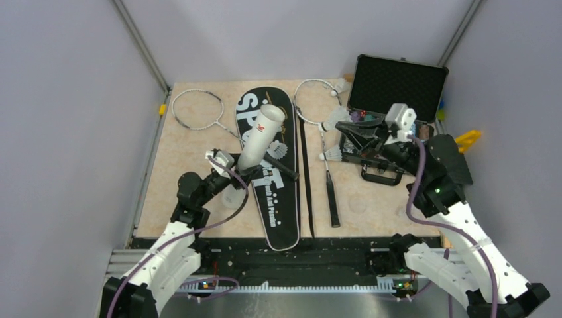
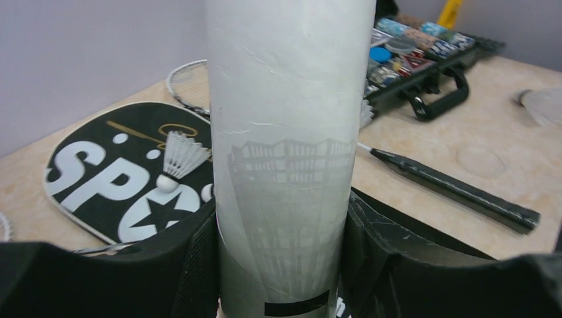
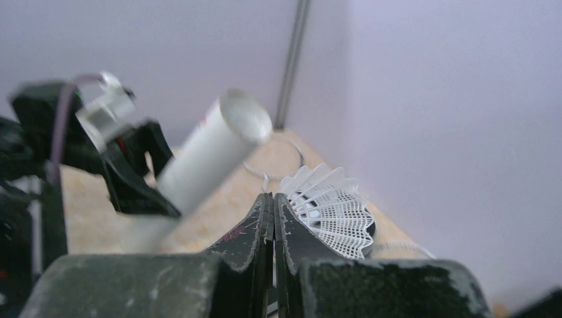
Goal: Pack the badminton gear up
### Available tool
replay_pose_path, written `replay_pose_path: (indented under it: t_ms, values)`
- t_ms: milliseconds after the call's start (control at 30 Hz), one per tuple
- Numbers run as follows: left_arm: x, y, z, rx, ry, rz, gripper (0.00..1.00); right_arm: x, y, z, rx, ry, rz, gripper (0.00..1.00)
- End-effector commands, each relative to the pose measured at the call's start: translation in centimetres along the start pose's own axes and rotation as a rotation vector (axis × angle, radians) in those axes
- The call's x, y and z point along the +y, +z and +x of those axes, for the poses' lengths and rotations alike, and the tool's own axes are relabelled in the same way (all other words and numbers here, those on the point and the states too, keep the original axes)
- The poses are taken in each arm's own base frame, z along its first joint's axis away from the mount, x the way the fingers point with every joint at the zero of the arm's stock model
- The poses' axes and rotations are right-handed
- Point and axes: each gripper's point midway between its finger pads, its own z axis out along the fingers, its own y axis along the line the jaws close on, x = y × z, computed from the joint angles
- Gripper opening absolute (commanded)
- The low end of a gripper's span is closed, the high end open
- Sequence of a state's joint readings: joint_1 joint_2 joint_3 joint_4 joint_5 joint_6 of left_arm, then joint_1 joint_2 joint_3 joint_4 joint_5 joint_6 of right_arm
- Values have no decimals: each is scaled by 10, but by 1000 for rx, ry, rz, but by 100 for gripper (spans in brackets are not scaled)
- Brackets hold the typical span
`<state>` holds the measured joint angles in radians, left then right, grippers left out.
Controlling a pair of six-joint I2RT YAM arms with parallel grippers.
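Note:
My left gripper (image 1: 246, 167) (image 2: 281, 258) is shut on the lower end of the white tube (image 1: 262, 136) (image 2: 285, 119) and holds it tilted, mouth up, over the black "SPORT" bag (image 1: 270, 192) (image 2: 99, 179). My right gripper (image 1: 348, 124) (image 3: 273, 199) is shut, pinching the skirt edge of a white shuttlecock (image 1: 333, 119) (image 3: 335, 212) above the table. One racket (image 1: 197, 109) lies left of the bag. The other racket (image 1: 329, 189) lies right of it. Loose shuttlecocks rest on the bag (image 1: 277, 151) (image 2: 180, 158), on the table (image 1: 331, 155) and at the back (image 1: 341, 86).
An open black case of small coloured items stands at the back right, under my right arm. Grey walls close in the table on three sides. Yellow clamps sit on the left edge (image 1: 162, 109) and the right edge (image 1: 468, 139).

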<state>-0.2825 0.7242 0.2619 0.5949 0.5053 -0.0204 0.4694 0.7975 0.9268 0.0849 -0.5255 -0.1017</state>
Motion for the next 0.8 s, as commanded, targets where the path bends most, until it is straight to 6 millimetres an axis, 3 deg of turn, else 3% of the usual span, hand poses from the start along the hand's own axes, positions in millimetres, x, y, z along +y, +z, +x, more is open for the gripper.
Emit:
replay_pose_path:
  t_ms: [0,167,400,633,767]
  values:
    - [-41,2,-26,-55,110,269,27,32,2,-89,-303,90,-182,0]
    - [-55,-3,-23,-52,133,361,28,35,21,-97,-297,141,-210,0]
    - [-54,-3,-22,-53,135,352,28,45,57,-63,-155,187,-276,0]
    - [-52,-2,-21,-50,135,343,28,66,66,-49,-91,277,-397,0]
    - [-53,-3,-21,-53,138,351,28,68,75,-30,-11,344,-401,0]
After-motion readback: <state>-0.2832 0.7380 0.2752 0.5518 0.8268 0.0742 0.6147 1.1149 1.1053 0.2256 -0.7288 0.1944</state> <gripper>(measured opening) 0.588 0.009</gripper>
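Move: The right hand, holding the shuttlecock, has the open mouth of the white tube about 19 cm to its left, 7 cm ahead and 3 cm lower; a loose shuttlecock lies on the table 18 cm ahead and some 35 cm below, and the racket bag 11 cm ahead, 28 cm left, 36 cm down. From the left hand, which grips the tube, the held shuttlecock is about 25 cm right, 4 cm ahead and 18 cm above. The right hand, fingers shut on the shuttlecock's skirt, brings it about 9 cm left to the tube's mouth, first still rising some 6 cm and drawing back a little, then swinging left and sinking again as the wrist turns roughly 20 degrees counter-clockwise and tips down. Meanwhile the left hand keeps its grip on the tube and offers the mouth by easing about 4 cm back and 3 cm right with an 18-degree clockwise turn, then holds still from the halfway point. ##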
